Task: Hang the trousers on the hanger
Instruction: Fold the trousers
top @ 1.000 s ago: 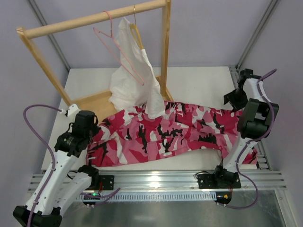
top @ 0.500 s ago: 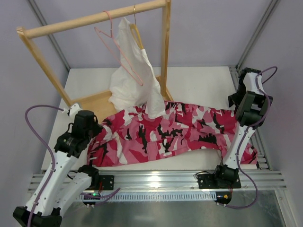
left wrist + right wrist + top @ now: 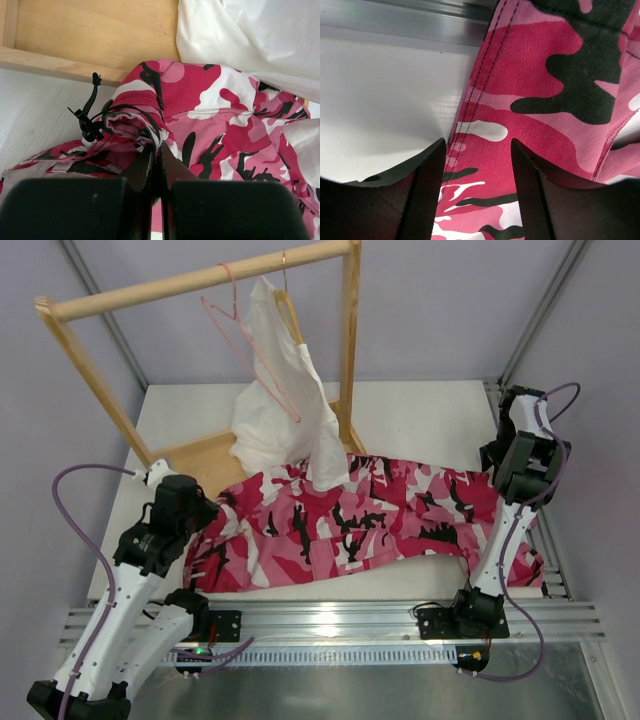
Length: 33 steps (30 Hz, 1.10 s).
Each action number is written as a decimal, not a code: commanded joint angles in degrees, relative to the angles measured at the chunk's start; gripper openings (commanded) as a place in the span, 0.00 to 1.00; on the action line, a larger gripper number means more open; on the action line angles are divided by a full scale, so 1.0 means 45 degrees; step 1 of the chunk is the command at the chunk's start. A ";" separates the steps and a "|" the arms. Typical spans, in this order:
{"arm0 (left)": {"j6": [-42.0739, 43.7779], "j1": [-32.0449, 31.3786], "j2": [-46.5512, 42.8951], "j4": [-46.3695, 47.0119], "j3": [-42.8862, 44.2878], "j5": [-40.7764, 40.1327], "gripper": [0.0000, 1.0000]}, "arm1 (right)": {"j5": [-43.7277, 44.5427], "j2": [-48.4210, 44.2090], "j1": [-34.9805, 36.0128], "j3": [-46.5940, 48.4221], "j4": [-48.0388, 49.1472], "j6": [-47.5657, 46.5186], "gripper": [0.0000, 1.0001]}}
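The trousers (image 3: 370, 520) lie spread across the table, waist to the left and legs to the right. My left gripper (image 3: 207, 510) sits at the waist end. In the left wrist view, the left gripper (image 3: 155, 146) is shut on a bunched fold of the waistband, beside a black drawstring (image 3: 88, 121). My right gripper (image 3: 500, 462) hangs over the leg end. The right wrist view shows the right gripper (image 3: 477, 146) open, its fingers (image 3: 426, 182) straddling the seamed edge of the trousers (image 3: 545, 75). The pink hanger (image 3: 250, 352) hangs empty on the wooden rail.
A wooden clothes rack (image 3: 200, 278) stands at the back left, its base board (image 3: 95, 30) just beyond the waistband. A white garment (image 3: 285, 415) on a tan hanger drapes down onto the trousers. An aluminium rail (image 3: 410, 22) borders the white table (image 3: 375, 105) on the right.
The right arm has swung in and down towards the leg end of the trousers, and its jaws have narrowed slightly. The left arm has barely moved and keeps its grip.
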 commanded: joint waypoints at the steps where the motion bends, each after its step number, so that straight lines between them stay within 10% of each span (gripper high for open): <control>1: -0.0003 0.0049 -0.0321 0.0695 -0.0060 0.0293 0.00 | 0.0549 0.0195 0.0176 0.0178 -0.0130 0.0425 0.58; 8: -0.0081 0.0049 -0.0477 0.0695 -0.0040 0.0293 0.00 | 0.0394 0.0274 0.0312 0.0002 0.0298 0.0408 0.45; 13: -0.0101 0.0049 -0.0419 0.0754 -0.0118 0.0273 0.00 | -0.0250 0.0196 0.0469 -0.0116 0.0942 -0.0118 0.04; 19: -0.0120 0.0049 -0.0341 0.0754 -0.0119 0.0293 0.00 | -0.5499 -0.1653 0.0683 -0.0622 0.6863 -0.3087 0.04; 27: -0.0257 0.0049 -0.0671 0.0169 0.0232 -0.0020 0.00 | -0.7380 -0.3747 0.1153 0.2967 0.9888 -0.4864 0.04; 33: -0.0296 0.0049 -0.1238 -0.0456 0.0214 -0.0331 0.00 | -0.7008 -0.8628 0.0003 -0.5577 1.4238 -0.5728 0.04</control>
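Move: The right hand stands open and pointing down over the far edge of the trousers' far leg; that edge is about 1 cm ahead, level sideways and 1 cm below. The table rail lies some 7 cm to the hand's right, the clothes rack's near foot some 33 cm to its left and 4 cm ahead, and the near leg's end about 25 cm back and 6 cm right. From the left hand, already holding the waistband, the far edge is about 64 cm right, 14 cm ahead and 17 cm below. The right hand sinks about 1 cm while its fingers shut on the far edge of the far leg, then it whips the leg forward some 18 cm and somewhat left, climbing steeply to nearly 28 cm up and drawing back about 4 cm at the very end, while the wrist swings up some 70 degrees from pointing down and turns counter-clockwise. The left hand stays almost in place with its fingers shut, keeping its pinch on the waistband as the anchor for the pull. ##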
